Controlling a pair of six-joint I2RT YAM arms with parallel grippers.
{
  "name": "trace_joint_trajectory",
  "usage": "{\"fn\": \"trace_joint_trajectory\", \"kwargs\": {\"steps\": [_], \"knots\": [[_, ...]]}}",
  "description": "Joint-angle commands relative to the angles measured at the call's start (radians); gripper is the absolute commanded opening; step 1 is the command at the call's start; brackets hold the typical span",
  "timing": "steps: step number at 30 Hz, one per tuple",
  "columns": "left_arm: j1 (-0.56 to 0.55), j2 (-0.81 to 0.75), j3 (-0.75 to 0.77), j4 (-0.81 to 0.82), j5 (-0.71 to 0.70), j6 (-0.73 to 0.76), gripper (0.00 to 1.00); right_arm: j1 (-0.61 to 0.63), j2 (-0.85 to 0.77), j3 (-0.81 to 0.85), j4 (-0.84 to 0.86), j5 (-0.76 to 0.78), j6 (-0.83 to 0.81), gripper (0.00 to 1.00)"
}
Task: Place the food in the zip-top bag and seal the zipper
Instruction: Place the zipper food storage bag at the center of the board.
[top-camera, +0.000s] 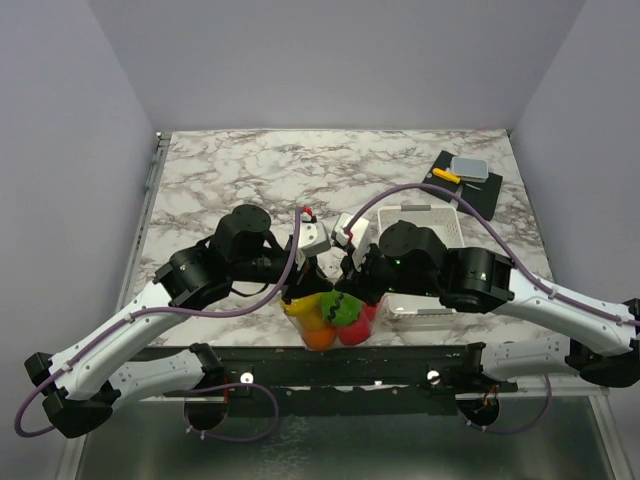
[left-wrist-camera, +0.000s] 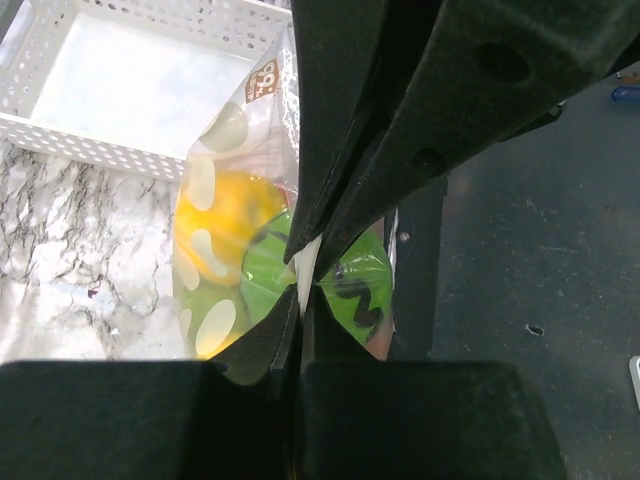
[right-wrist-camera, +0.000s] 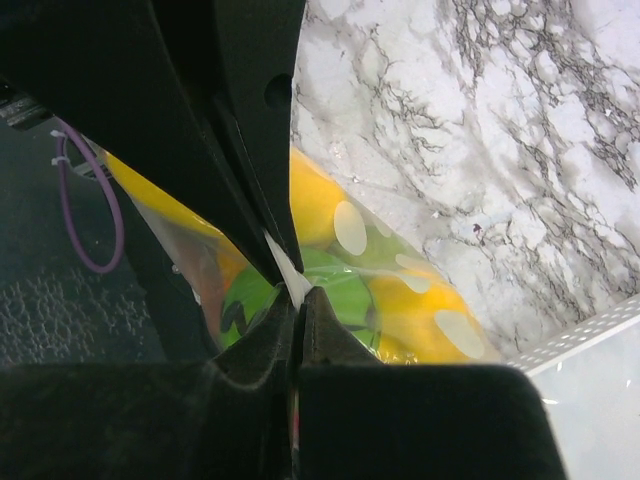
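Note:
The clear zip-top bag (top-camera: 300, 308) hangs at the table's near edge between the two arms, with white dots printed on it (left-wrist-camera: 228, 128). The food is inside it: yellow (left-wrist-camera: 225, 215), green (left-wrist-camera: 352, 285), orange (top-camera: 319, 338) and red (top-camera: 352, 332) toy pieces. The pale zipper (left-wrist-camera: 306, 268) runs along the bag's top edge. My left gripper (left-wrist-camera: 303, 300) is shut on that strip. My right gripper (right-wrist-camera: 300, 295) is shut on the same zipper (right-wrist-camera: 288, 268), facing the left one tip to tip. From above, the left gripper (top-camera: 318, 283) and right gripper (top-camera: 345, 283) meet over the bag.
A white slotted basket (top-camera: 430, 210) stands just right of the bag, behind the right arm. A black mat (top-camera: 480, 195) with a grey box (top-camera: 468, 168) and a small yellow item lies at the back right. The table's front edge and a dark rail run below the bag.

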Motion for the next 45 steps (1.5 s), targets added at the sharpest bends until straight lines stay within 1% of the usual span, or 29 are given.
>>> {"fn": "trace_joint_trajectory", "kwargs": {"steps": [1,4,6,7,10,13,15,18,19,22,30,34,36,39,41,45], "knots": [[-0.007,-0.013,0.0,-0.004,0.019,0.017,0.0,0.004,-0.047,0.002,0.082,0.034,0.011,0.01],[-0.008,-0.013,0.003,-0.002,-0.008,0.016,0.0,0.004,-0.067,-0.008,0.077,0.055,0.016,0.01],[-0.008,-0.015,0.004,0.0,-0.035,0.014,0.0,0.004,-0.082,-0.016,0.072,0.079,0.022,0.03],[-0.008,-0.017,0.002,0.003,-0.053,0.013,0.0,0.004,-0.086,-0.02,0.068,0.091,0.022,0.06],[-0.008,-0.021,-0.002,0.019,-0.11,0.01,0.0,0.004,-0.104,-0.034,0.063,0.123,0.027,0.21],[-0.008,-0.021,-0.004,0.032,-0.175,0.006,0.0,0.004,-0.118,-0.041,0.051,0.158,0.027,0.35],[-0.008,-0.018,-0.002,0.036,-0.228,0.003,0.0,0.004,-0.129,-0.046,0.042,0.202,0.027,0.39],[-0.008,-0.01,0.003,0.045,-0.321,0.005,0.0,0.005,-0.128,-0.052,0.027,0.325,0.042,0.46],[-0.007,-0.008,0.007,0.044,-0.358,0.008,0.0,0.004,-0.125,-0.053,0.019,0.371,0.05,0.48],[-0.007,-0.001,0.018,0.048,-0.473,0.026,0.0,0.004,-0.12,-0.064,0.01,0.435,0.068,0.5],[-0.007,0.023,0.056,0.098,-0.737,0.078,0.0,0.004,-0.148,-0.148,0.048,0.641,0.127,0.53],[-0.007,0.069,0.085,0.111,-0.9,0.093,0.0,0.004,-0.188,-0.19,0.06,0.699,0.151,0.55],[-0.006,0.097,0.099,0.118,-0.986,0.106,0.0,0.004,-0.21,-0.216,0.075,0.702,0.156,0.56],[0.004,0.134,0.105,0.158,-1.08,0.16,0.0,0.004,-0.239,-0.269,0.121,0.715,0.143,0.6],[0.029,0.165,0.126,0.168,-1.11,0.188,0.0,0.004,-0.245,-0.278,0.119,0.72,0.147,0.6],[0.066,0.207,0.159,0.193,-1.118,0.22,0.0,0.004,-0.262,-0.295,0.113,0.716,0.153,0.61]]}}
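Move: Both hands grip the zipper edge, nearly side by side. From the left hand, the middle of the marble board lies roughly 33 cm ahead, 4 cm to its right and 29 cm below; the food in the bag hangs about 13 cm below it and 2 cm back, 1 cm right; the empty basket is some 22 cm ahead and 24 cm right, near table level. From the right hand, the same basket is about 22 cm ahead and 21 cm right. Forward, and somewhat left, the left hand swings the hanging bag some 18 cm out over the board at almost unchanged height, its shut fingers keeping their pinch on the zipper while the wrist turns counter-clockwise about 50 degrees. Meanwhile the right fingers open and let go, and that hand backs off right and forward about 13 cm towards the basket, lifting a little first, then sinking and turning clockwise. ##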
